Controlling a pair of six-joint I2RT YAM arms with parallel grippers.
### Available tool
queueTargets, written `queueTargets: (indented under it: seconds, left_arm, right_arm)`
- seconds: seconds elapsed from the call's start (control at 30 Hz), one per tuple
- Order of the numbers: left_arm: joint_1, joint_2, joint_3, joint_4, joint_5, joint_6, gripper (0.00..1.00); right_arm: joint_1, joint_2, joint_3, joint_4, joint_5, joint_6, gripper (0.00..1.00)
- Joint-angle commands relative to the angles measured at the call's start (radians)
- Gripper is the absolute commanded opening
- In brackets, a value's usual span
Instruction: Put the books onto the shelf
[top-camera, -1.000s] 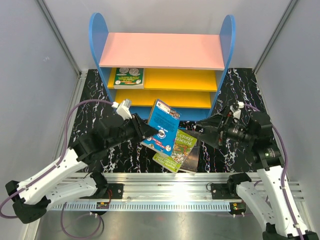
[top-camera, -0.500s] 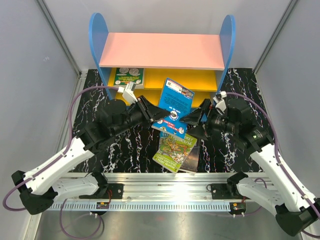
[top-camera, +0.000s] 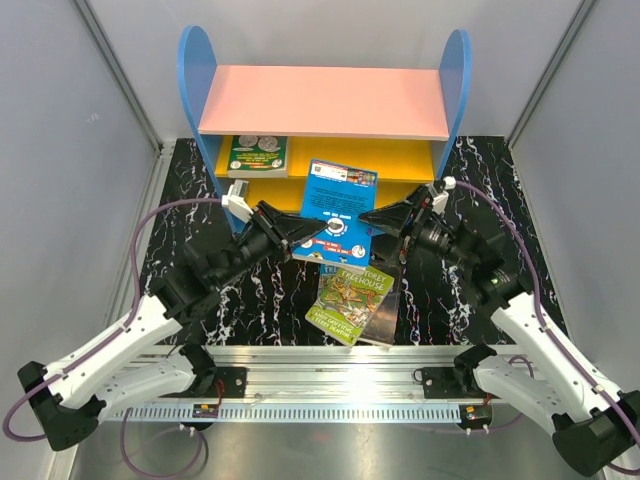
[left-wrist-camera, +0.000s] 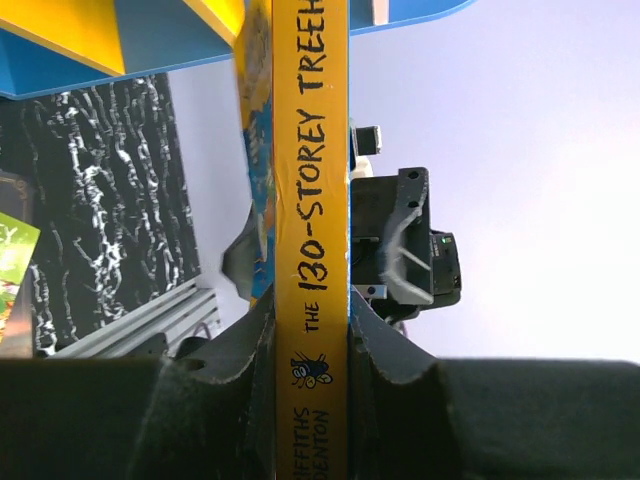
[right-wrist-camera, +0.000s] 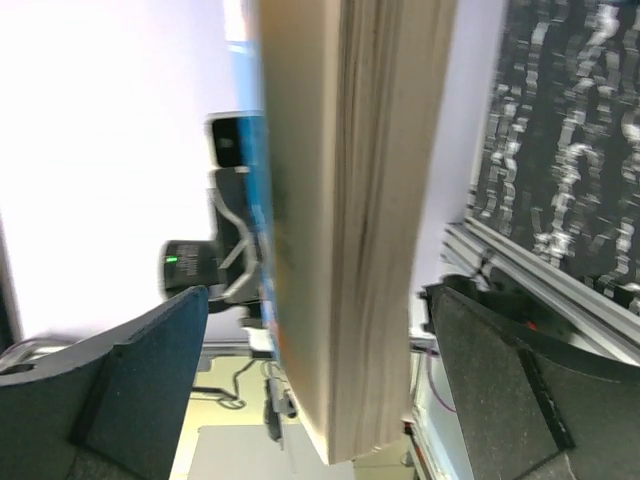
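Note:
My left gripper (top-camera: 316, 229) is shut on the left edge of a blue book (top-camera: 338, 212), holding it up in front of the shelf (top-camera: 322, 101). In the left wrist view the book's yellow spine (left-wrist-camera: 312, 190), lettered "130-Storey Treehouse", is pinched between both fingers (left-wrist-camera: 378, 345). My right gripper (top-camera: 374, 224) stands open around the book's right edge. The right wrist view shows the page edge (right-wrist-camera: 350, 250) between wide-apart fingers (right-wrist-camera: 150, 365), with gaps on both sides. A green book (top-camera: 257, 155) lies on the upper yellow board. A yellow-green book (top-camera: 349, 298) lies on the table over a dark book (top-camera: 386, 312).
The shelf's blue side panels (top-camera: 196, 75) stand at the back of the black marbled table (top-camera: 176, 205), with grey walls on both sides. A metal rail (top-camera: 330, 360) runs along the near edge, just in front of the two books on the table.
My left gripper has carried the blue book up off the table toward the shelf and turned it upright. My right arm has swung in until its open fingers straddle the book's right edge.

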Motion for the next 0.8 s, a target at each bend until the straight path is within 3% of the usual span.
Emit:
queueTargets:
  seconds: [0.0,0.1,0.2,0.37,0.53,0.6,0.7,0.73,0.77]
  left_arm:
    - [0.005,-0.063,-0.009,0.239,-0.028,-0.061,0.0]
    - [0.008,-0.068,-0.028,0.251,-0.029,-0.074,0.0]
    - [0.007,-0.073,-0.029,0.242,-0.036,-0.063,0.0]
    - [0.01,-0.05,0.082,0.058,-0.045,0.058,0.0]
    - [0.008,-0.034,0.147,-0.042,-0.043,0.146,0.0]
    - [0.008,-0.039,0.172,-0.111,-0.089,0.167,0.0]
    - [0.008,-0.057,0.204,-0.224,-0.105,0.202,0.0]
    - [0.008,-0.063,0.224,-0.27,-0.114,0.235,0.05]
    - [0.008,-0.069,0.242,-0.362,-0.121,0.256,0.27]
  right_arm:
    - [0.012,-0.015,0.003,0.2,-0.019,0.084,0.99]
    - [0.032,-0.012,-0.014,0.254,-0.005,0.114,0.94]
    - [0.066,-0.009,-0.011,0.267,0.013,0.118,0.8]
    - [0.142,-0.02,0.015,0.214,0.035,0.085,0.29]
    - [0.222,-0.021,0.021,0.137,0.093,0.057,0.17]
    - [0.247,-0.005,0.029,0.107,0.119,0.045,0.05]
    - [0.268,0.037,0.053,0.051,0.15,0.028,0.0]
    - [0.268,0.052,0.064,0.027,0.159,0.02,0.0]
    - [0.268,0.084,0.103,-0.013,0.183,-0.004,0.0]
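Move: The left hand holds the blue book by its spine, with the book's middle about 4 cm to its right and 1 cm ahead. The free space on the upper yellow shelf lies roughly 24 cm ahead and 5 cm below, with the green book already there, equally far ahead and about 15 cm to the left. For the open right hand, the blue book's middle is level with it, about 5 cm to its left and 1 cm ahead. The right hand rises about 3 cm with its open fingers around the blue book's page edge, then shuts them until they pinch the pages opposite the spine, while it drifts about 4 cm left and 3 cm back. The left hand keeps its grip on the spine and eases up and to the left by some 3 cm each, also drawing slightly back, so that the two hands carry the book together in front of the shelf. ##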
